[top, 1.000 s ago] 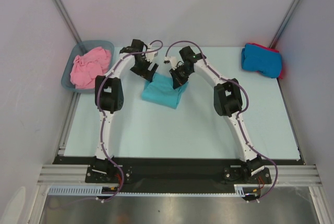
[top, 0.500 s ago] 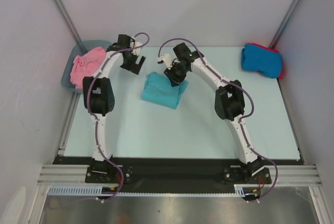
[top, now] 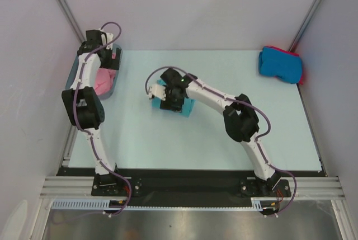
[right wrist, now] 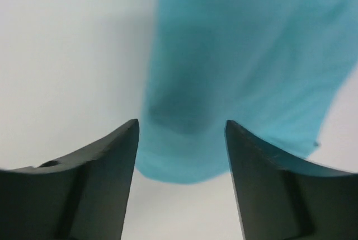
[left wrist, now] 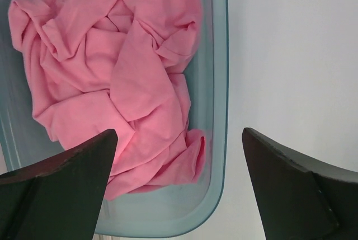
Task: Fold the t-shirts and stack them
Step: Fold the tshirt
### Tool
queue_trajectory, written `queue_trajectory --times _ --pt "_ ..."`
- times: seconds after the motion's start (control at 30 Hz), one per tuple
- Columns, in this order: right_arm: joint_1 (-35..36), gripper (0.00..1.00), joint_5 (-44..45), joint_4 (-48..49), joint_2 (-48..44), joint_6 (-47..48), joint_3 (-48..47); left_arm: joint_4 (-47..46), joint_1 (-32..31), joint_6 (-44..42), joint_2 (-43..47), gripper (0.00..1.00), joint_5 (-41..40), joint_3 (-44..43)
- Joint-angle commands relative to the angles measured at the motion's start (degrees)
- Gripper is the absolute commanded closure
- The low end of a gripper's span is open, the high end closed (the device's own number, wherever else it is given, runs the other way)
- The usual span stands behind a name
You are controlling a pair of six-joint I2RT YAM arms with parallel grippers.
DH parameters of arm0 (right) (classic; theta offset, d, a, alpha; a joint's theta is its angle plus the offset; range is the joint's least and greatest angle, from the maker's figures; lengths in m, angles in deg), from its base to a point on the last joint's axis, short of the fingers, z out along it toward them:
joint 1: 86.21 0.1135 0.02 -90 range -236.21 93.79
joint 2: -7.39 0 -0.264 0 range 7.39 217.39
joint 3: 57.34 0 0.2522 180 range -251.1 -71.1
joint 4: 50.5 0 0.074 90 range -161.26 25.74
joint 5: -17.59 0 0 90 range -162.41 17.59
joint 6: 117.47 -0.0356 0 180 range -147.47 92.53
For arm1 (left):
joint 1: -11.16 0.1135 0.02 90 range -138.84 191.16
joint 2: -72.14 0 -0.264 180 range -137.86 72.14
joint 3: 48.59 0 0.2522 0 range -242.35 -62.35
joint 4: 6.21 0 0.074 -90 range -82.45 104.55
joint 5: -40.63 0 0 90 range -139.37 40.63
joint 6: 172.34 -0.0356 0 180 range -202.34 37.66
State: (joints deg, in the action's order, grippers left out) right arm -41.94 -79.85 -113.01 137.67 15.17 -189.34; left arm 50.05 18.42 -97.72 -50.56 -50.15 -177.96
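A crumpled pink t-shirt (left wrist: 112, 66) lies in the grey-blue tub (left wrist: 221, 139) at the table's far left. My left gripper (left wrist: 179, 131) hangs open just above the pink shirt (top: 104, 79) and the tub's right rim, holding nothing. The folded teal t-shirt (right wrist: 246, 55) lies mid-table. My right gripper (right wrist: 182, 122) is open low over its edge, with nothing between the fingers. From above, the right gripper (top: 166, 103) covers most of the teal shirt (top: 188, 107). A folded bright blue t-shirt (top: 278, 64) rests on a red one (top: 302, 76) at the far right corner.
The tub (top: 106, 94) stands against the left wall by a metal post. Walls close in the table's left, right and far sides. Both arm bases sit on the black rail at the near edge.
My left arm swung left from the table's middle to over the tub, staying open. My right gripper moved left and nearer across the teal shirt and went from shut to open.
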Motion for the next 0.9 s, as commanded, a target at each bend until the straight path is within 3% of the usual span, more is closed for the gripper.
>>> queue_trajectory --times 0.0,0.1,0.27,0.63,0.87 --pt "3.01 0.29 10.14 6.11 -2.13 6.75 6.33 -2.42 -0.06 3.41 5.79 0.0 2.97 0.12" --pt "5.29 0.15 15.69 12.35 -2.4 10.45 10.65 -4.26 0.03 5.17 7.64 0.0 4.37 3.8" --pt "7.67 0.1 19.48 16.49 -2.39 13.7 12.85 -6.98 0.2 5.8 12.03 0.0 5.26 10.22" --pt "8.02 0.07 22.38 24.66 -0.64 16.17 18.39 -7.52 0.38 5.36 12.92 0.0 5.0 9.27" --pt "8.11 0.09 21.86 24.58 3.05 13.18 17.42 -7.52 0.82 5.18 12.3 0.0 5.17 9.17"
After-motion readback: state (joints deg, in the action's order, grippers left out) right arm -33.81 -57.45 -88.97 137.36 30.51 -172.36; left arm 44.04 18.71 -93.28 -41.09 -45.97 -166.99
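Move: The teal t-shirt's middle is about 5 cm ahead of the right hand, 1 cm to its left and 7 cm below, with the shirt's near edge almost under the hand. The tote with the pink shirt stands some 33 cm left of the right hand and 16 cm farther out, the blue pile about 41 cm right and 19 cm ahead. From the left hand the teal t-shirt is roughly 28 cm right, 7 cm back and 14 cm below. One fingertip of the right hand comes right up to the teal t-shirt's near edge, touch not certain: the hand sinks about 5 cm and draws back slightly, then eases forward and a little left, fingers spreading nearly fully and tipping forward some 25 degrees to straddle that edge. The left hand, still open by the tote, drifts up and back. ##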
